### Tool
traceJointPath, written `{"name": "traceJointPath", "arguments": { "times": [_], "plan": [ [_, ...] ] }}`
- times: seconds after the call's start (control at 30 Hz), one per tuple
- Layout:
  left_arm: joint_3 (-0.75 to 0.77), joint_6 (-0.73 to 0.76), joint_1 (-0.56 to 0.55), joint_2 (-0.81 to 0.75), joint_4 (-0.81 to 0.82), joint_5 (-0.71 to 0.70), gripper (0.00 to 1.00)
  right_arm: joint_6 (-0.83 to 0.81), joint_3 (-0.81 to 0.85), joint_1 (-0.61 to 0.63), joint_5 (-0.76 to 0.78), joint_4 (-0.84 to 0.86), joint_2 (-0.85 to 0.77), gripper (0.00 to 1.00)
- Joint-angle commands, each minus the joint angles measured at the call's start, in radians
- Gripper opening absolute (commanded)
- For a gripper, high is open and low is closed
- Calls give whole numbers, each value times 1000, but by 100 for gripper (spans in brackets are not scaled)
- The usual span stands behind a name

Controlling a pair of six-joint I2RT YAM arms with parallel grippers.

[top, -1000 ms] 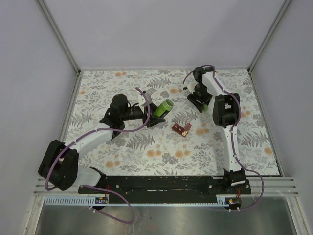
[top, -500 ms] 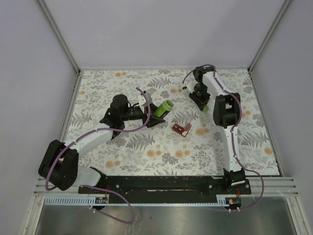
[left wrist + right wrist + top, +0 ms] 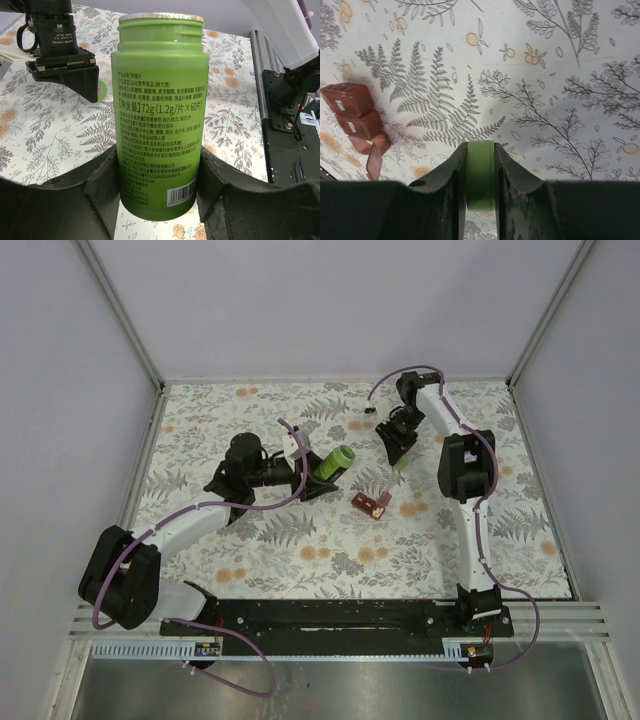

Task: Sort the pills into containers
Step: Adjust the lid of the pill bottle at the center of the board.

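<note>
My left gripper [image 3: 318, 475] is shut on the base of a bright green bottle [image 3: 333, 460], which points up and right over the cloth. Seen from the left wrist, the green bottle [image 3: 160, 115] stands between both fingers [image 3: 235, 200], capless, with a silvery rim at its mouth. My right gripper [image 3: 397, 445] hangs just right of the bottle, shut on a thin green cap [image 3: 480, 175] held edge-on. The dark-red pill box [image 3: 370, 503] lies below both grippers, and the right wrist view shows the pill box [image 3: 355, 120] with a lid raised. Pale pills are visible inside.
The flowered cloth [image 3: 300, 540] covers the table inside grey walls. The right gripper's camera block [image 3: 65, 60] shows left of the bottle in the left wrist view. The black base rail [image 3: 340, 615] runs along the near edge.
The right gripper has closed on the green cap and shifted a little left, toward the bottle. The left arm and the bottle have not moved.
</note>
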Motion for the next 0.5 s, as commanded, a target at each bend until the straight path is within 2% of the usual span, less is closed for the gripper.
{"name": "traceJointPath", "arguments": {
  "times": [0.0, 0.07, 0.2, 0.47],
  "plan": [
    [42, 12, 4, -21, 33, 42, 0, -32, -10, 0, -105, -275, -22, 24],
    [48, 15, 4, -21, 27, 42, 0, -6, -53, 2, -93, -217, -48, 28],
    [51, 15, 4, -18, 22, 45, 0, 11, -79, 8, -47, -194, -65, 45],
    [50, 12, 4, -23, 21, 51, 0, 61, -122, 19, 43, -125, -92, 56]
  ]
}}
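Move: The lid is already in the right fingers, on edge. Its set-down place, a bare patch of table, is about 3 cm back from the right hand, level with it sideways and some 4 cm below. The red pill box lies about 9 cm back, 6 cm left and 3 cm below, its clear flap about 7 cm back, 4 cm left and 3 cm below. From the left hand, which keeps the green bottle, that patch lies around 12 cm ahead, 16 cm right and 22 cm below. Bring the right gripper back about 3 cm towards the red pill box while sinking it some 2 cm to the table, fingertips swinging slightly back. As it sinks, open the fingers from their pinch on the lid to roughly half wide and stay low around it. Keep the left gripper still, holding the green bottle. ##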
